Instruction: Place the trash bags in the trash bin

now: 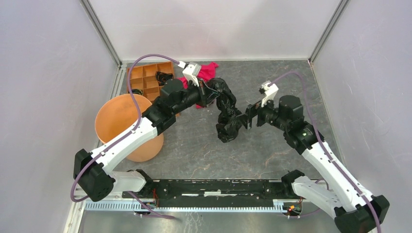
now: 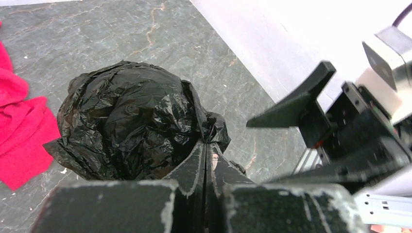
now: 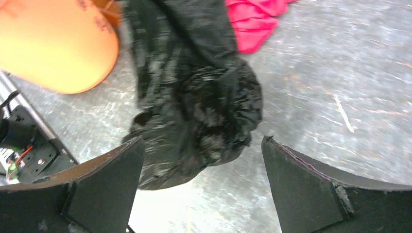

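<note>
A long, crumpled black trash bag [image 1: 227, 114] stretches across the middle of the floor. My left gripper [image 1: 210, 97] is shut on its upper end. In the left wrist view the fingertips [image 2: 206, 144] press together with a fold of the bag's [image 2: 131, 116] film pinched at their tips. My right gripper [image 1: 247, 117] stands open beside the bag's lower end, holding nothing. In the right wrist view the blurred bag [image 3: 194, 97] lies just ahead of the wide-apart jaws [image 3: 201, 160]. The round orange trash bin [image 1: 124, 124] stands at the left, under my left arm.
A flat orange tray [image 1: 145, 80] with square compartments sits behind the bin, with a small black crumpled thing [image 1: 164, 76] in one compartment. A red-pink cloth [image 1: 206, 70] lies behind the left gripper. Pale walls close the floor on three sides.
</note>
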Motion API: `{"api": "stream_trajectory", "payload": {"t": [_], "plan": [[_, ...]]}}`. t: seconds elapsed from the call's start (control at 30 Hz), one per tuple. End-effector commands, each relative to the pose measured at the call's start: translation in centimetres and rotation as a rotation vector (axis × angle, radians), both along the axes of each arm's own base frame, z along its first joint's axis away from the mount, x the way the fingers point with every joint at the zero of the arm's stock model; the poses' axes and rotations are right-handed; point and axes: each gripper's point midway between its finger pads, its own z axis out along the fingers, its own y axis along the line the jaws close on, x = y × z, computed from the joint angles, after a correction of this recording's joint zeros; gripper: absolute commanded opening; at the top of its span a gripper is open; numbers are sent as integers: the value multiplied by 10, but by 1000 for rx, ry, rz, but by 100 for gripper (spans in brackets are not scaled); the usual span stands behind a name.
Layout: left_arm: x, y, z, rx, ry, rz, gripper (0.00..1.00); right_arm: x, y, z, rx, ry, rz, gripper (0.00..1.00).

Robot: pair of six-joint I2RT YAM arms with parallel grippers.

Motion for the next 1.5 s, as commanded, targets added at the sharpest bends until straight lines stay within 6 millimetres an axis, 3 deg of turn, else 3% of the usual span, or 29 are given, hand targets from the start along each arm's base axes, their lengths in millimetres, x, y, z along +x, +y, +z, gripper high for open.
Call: {"api": "stream_trajectory", "payload": {"t": [0.0, 0.2, 0.33, 0.5, 0.57, 0.63, 0.67, 0.77, 0.87, 0.93, 0.97, 1.07, 1.1, 1.2, 1.3, 1.47], "plan": [[4, 8, 33, -11, -93, 39, 2, -13, 40, 12, 30, -37, 55, 97], [10, 14, 30, 9, -90, 85, 2, -15, 64, -7, -149, -36, -63, 98], [10, 17, 32, 10, -99, 96, 2, -19, 58, -21, -389, -104, -313, 98], [12, 22, 35, 16, -103, 121, 2, -32, 81, -43, -429, -115, -352, 98], [11, 23, 37, 14, -106, 127, 2, -28, 76, -55, -451, -139, -381, 98], [11, 24, 38, 13, -110, 131, 2, -21, 60, -50, -467, -209, -429, 96], [11, 25, 38, 14, -110, 133, 2, -16, 55, -45, -451, -242, -429, 87], [10, 24, 41, 11, -112, 127, 3, -5, 50, -50, -313, -226, -287, 38], [10, 25, 42, 17, -120, 129, 7, -3, 52, -52, -155, -175, -102, 6], [13, 27, 36, 46, -107, 141, 16, -18, 61, -50, -81, -166, 46, 0], [14, 27, 32, 62, -101, 144, 28, -24, 62, -48, -44, -156, 90, 0], [16, 27, 32, 80, -102, 143, 76, -37, 62, -52, 31, -66, 203, 0], [15, 28, 32, 82, -104, 143, 85, -38, 59, -56, 54, -22, 221, 0], [15, 30, 35, 79, -114, 151, 97, -41, 44, -74, 134, 137, 250, 0], [16, 30, 30, 83, -108, 159, 99, -44, 26, -89, 264, 291, 257, 0], [24, 24, 11, 116, -46, 163, 100, -25, -28, -142, 220, 425, 26, 0]]}}
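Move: My left hand already grips the neck of the trash bag, whose middle hangs roughly 5 cm to its right, 2 cm back and 10 cm below. From my open right hand, that middle lies about 8 cm left, 2 cm ahead and 5 cm lower. The orange trash bin stands some 45 cm left of my right hand and 3 cm back, 12 cm below; the red cloth lies about 20 cm ahead and 17 cm left, 23 cm down. I sweep my right hand left about 10 cm and down, a little back, rolling its left side down near 30 degrees, then shut its fingers on the bag's lower part while swinging back right. After a small bob left, I roll it back, tip it down and sink another 5 cm, holding the bag. My left hand eases 3 cm left, then opens wide to let go. ##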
